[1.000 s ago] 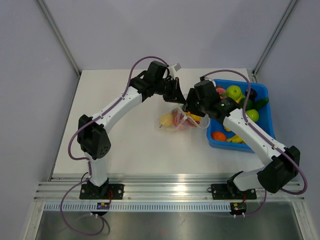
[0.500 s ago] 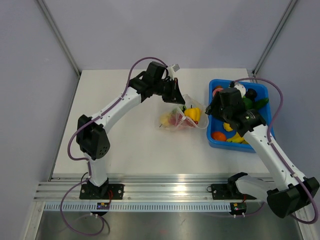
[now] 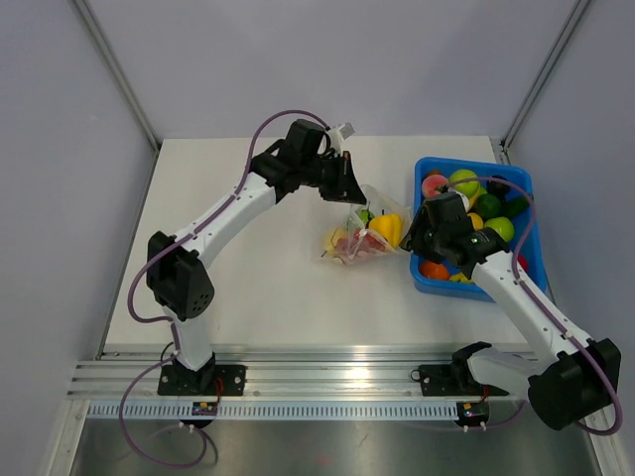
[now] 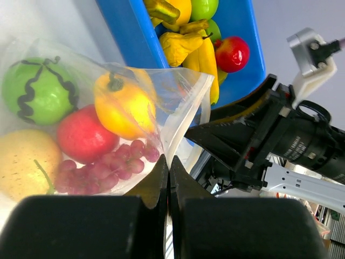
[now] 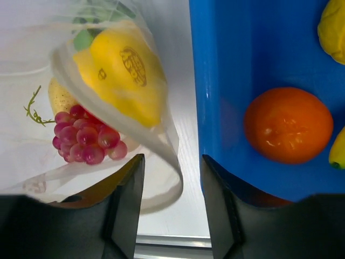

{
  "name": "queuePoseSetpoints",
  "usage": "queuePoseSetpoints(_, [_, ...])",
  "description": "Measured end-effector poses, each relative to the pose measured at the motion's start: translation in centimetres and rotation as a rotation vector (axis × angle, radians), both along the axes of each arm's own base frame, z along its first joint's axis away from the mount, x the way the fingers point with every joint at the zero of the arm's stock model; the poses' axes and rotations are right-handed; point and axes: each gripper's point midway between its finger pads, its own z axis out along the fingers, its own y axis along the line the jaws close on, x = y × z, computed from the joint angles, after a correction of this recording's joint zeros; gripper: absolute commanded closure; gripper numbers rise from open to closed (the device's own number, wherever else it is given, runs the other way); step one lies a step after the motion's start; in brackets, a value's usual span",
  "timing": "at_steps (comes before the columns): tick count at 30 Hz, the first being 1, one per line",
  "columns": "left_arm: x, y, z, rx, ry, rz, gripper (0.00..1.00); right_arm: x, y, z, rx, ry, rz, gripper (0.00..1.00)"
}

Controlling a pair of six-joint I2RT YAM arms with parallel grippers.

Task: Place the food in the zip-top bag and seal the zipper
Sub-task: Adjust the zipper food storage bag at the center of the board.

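The clear zip-top bag [image 3: 359,238] lies mid-table, its mouth facing the blue bin. Inside it are food pieces: a yellow pepper [image 4: 125,102], a green striped fruit [image 4: 40,91], a red fruit [image 4: 81,137], purple grapes [image 4: 108,164] and a pale pear [image 4: 24,162]. My left gripper [image 4: 168,162] is shut on the bag's upper mouth edge and holds it up. The zipper strip [image 5: 116,121] curves down between the fingers of my right gripper [image 5: 172,159], which stands open and is not clamped on it. In the top view, the right gripper [image 3: 415,236] hovers between bag and bin.
The blue bin [image 3: 524,188] at the right holds more food, among it an orange [image 5: 288,125], bananas [image 4: 199,48] and a red apple [image 4: 233,54]. Its near wall [image 5: 215,81] lies just right of my right fingers. White tabletop [image 3: 228,288] spreads to the left.
My right gripper left the bag mouth, swung over the bin, then came back low beside the bag's mouth. The yellow pepper now lies in the bag. The left gripper kept its hold.
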Motion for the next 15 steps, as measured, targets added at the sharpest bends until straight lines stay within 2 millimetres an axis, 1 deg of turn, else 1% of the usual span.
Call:
queuePoseSetpoints(1, [-0.1, 0.1, 0.3, -0.003, -0.005, 0.000, 1.00, 0.2, 0.2, 0.0, 0.006, -0.004, 0.001, 0.59])
queuePoseSetpoints(2, [-0.2, 0.2, 0.6, -0.007, -0.010, 0.000, 1.00, 0.4, 0.3, 0.0, 0.011, -0.007, 0.002, 0.74])
queuePoseSetpoints(3, [-0.3, 0.2, 1.0, -0.011, -0.015, 0.000, 1.00, 0.6, 0.5, 0.0, 0.014, -0.010, 0.004, 0.83])
queuePoseSetpoints(4, [-0.4, 0.3, 1.3, -0.014, -0.021, 0.000, 1.00, 0.7, 0.6, 0.0, 0.022, -0.009, 0.005, 0.89])
queuePoseSetpoints(5, [-0.5, 0.4, 1.7, -0.018, -0.027, 0.001, 1.00, 0.9, 0.7, -0.1, 0.024, -0.011, 0.007, 1.00])
queuePoseSetpoints(7, [-0.7, 0.7, 2.1, -0.020, -0.034, 0.002, 1.00, 1.2, 0.9, 0.2, 0.022, -0.005, 0.014, 1.00])
queuePoseSetpoints(9, [-0.7, 1.2, 2.4, -0.017, -0.040, 0.007, 1.00, 2.0, 1.2, 1.6, 0.023, -0.030, 0.024, 1.00])
queuePoseSetpoints(10, [-0.6, 1.5, 2.5, -0.013, -0.041, 0.015, 1.00, 2.5, 1.4, 2.7, 0.025, -0.049, 0.033, 1.00])
queuePoseSetpoints(12, [-0.1, 2.5, 2.7, -0.002, -0.045, 0.038, 1.00, 3.6, 2.1, 5.5, 0.045, -0.108, 0.056, 1.00])
queuePoseSetpoints(13, [0.1, 3.0, 2.6, 0.009, -0.048, 0.050, 1.00, 4.2, 2.5, 7.1, 0.057, -0.142, 0.071, 1.00])
queuePoseSetpoints(15, [0.5, 3.8, 2.4, 0.029, -0.048, 0.071, 1.00, 5.0, 3.2, 9.6, 0.077, -0.197, 0.102, 1.00])
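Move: The loose side of the zip-top bag's rim hangs right between the right hand's open fingers, about 1 cm ahead, 1 cm left and 1 cm down. Inside the bag, the yellow pepper is some 5 cm ahead, 4 cm left and 7 cm down, and the grapes about 2 cm ahead, 8 cm left. In the blue box an orange fruit lies about 7 cm right, 1 cm back. From the left hand, the loose rim is roughly 6 cm back, 10 cm right and 10 cm lower. The bag's loose rim is pinched as the right fingers close while easing about a centimetre forward and left; then that hand lifts it some 10 cm, also going forward and a little left, its fingers tipping up about 10 degrees. The left hand keeps its pinch on the opposite rim, rises about 2.5 cm, then pulls about 4 cm left. ##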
